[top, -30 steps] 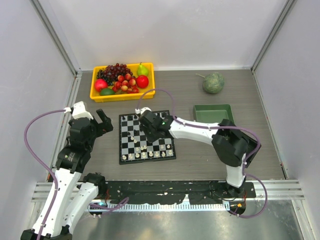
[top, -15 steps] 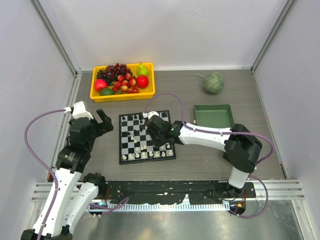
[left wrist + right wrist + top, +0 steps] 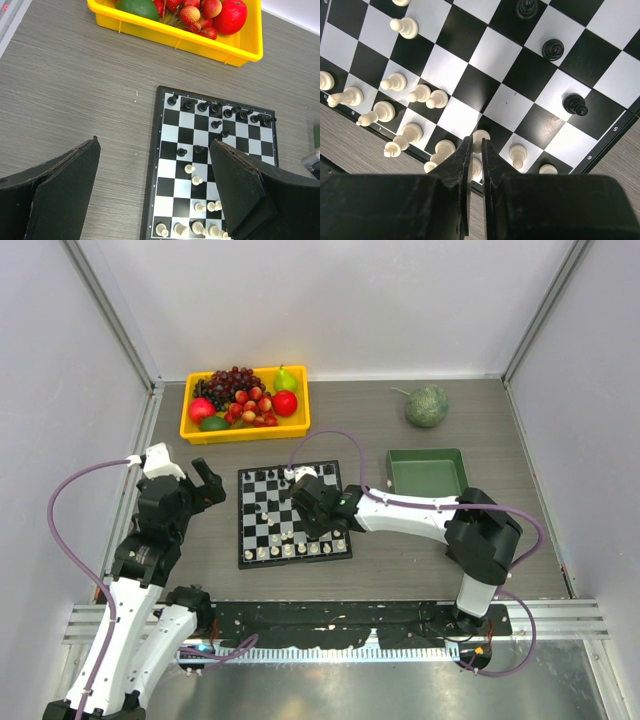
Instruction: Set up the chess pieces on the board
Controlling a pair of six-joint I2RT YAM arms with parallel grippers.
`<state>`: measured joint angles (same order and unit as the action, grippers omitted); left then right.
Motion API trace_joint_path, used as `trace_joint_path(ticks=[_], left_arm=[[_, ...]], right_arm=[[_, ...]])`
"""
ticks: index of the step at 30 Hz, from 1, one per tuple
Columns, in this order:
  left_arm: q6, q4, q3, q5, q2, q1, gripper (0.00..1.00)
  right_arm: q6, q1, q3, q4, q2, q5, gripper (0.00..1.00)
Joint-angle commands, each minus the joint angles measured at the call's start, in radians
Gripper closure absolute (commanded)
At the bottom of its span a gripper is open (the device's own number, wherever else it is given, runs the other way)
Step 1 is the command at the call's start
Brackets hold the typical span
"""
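Observation:
The chessboard (image 3: 292,512) lies mid-table; it also shows in the left wrist view (image 3: 170,130) and right wrist view (image 3: 520,75). Black pieces (image 3: 210,107) line its far rows, white pieces (image 3: 195,227) its near rows. My right gripper (image 3: 476,142) is shut on a white pawn (image 3: 480,138) just above a dark square near the white rows; in the top view it (image 3: 318,512) sits over the board's right half. More white pieces (image 3: 415,95) stand beside it. My left gripper (image 3: 155,200) is open and empty, left of the board (image 3: 200,485).
A yellow fruit tray (image 3: 245,405) with grapes, cherries and apples stands at the back left, also in the left wrist view (image 3: 200,42). A green tray (image 3: 428,470) lies right of the board. A green melon-like fruit (image 3: 427,406) sits at the back right.
My right gripper has shifted slightly nearer and to the right over the board. The left arm has not moved.

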<state>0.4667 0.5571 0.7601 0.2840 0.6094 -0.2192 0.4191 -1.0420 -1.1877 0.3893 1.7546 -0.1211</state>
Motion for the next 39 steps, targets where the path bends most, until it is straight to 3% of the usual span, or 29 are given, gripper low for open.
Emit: trace_joint_path(ticks=[1, 21, 30, 39], left_arm=[[-0.007, -0.045, -0.005, -0.014, -0.008, 0.007, 0.01], [-0.008, -0.046, -0.005, -0.02, -0.005, 0.017, 0.01], [-0.01, -0.049, -0.007, -0.026, -0.003, 0.02, 0.01], [-0.013, -0.046, -0.005, -0.026, -0.008, 0.023, 0.01]], right_arm=[[0.012, -0.013, 0.01, -0.023, 0.008, -0.02, 0.89], [0.024, -0.023, -0.001, -0.009, 0.017, -0.074, 0.84], [0.018, -0.026, -0.023, -0.007, -0.001, -0.075, 0.63], [-0.011, -0.027, -0.118, 0.008, 0.026, -0.049, 0.61]])
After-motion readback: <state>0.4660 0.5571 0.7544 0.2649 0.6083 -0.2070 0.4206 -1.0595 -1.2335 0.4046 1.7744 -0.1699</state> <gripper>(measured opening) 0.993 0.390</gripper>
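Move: The right hand still holds a white pawn just above its dark square in the second row, which lies straight beneath, about 3 cm below the finger pads. The next white pawn in that row stands 3 cm to the right and level with the square, and a back-row white piece stands 3 cm nearer the robot. Two touching white pawns are some 5 cm to the left. From the left hand, that square lies roughly 21 cm right, 3 cm back and 19 cm lower. The right hand eases down about 1 cm with hardly any turn of the wrist, setting the held white pawn onto the dark square beside its row neighbour, and pauses there. Its fingers then open by about a quarter of their range to let go of the pawn, and the hand starts off upward, rising roughly 2 cm from its lowest point while drifting forward and to the left. ##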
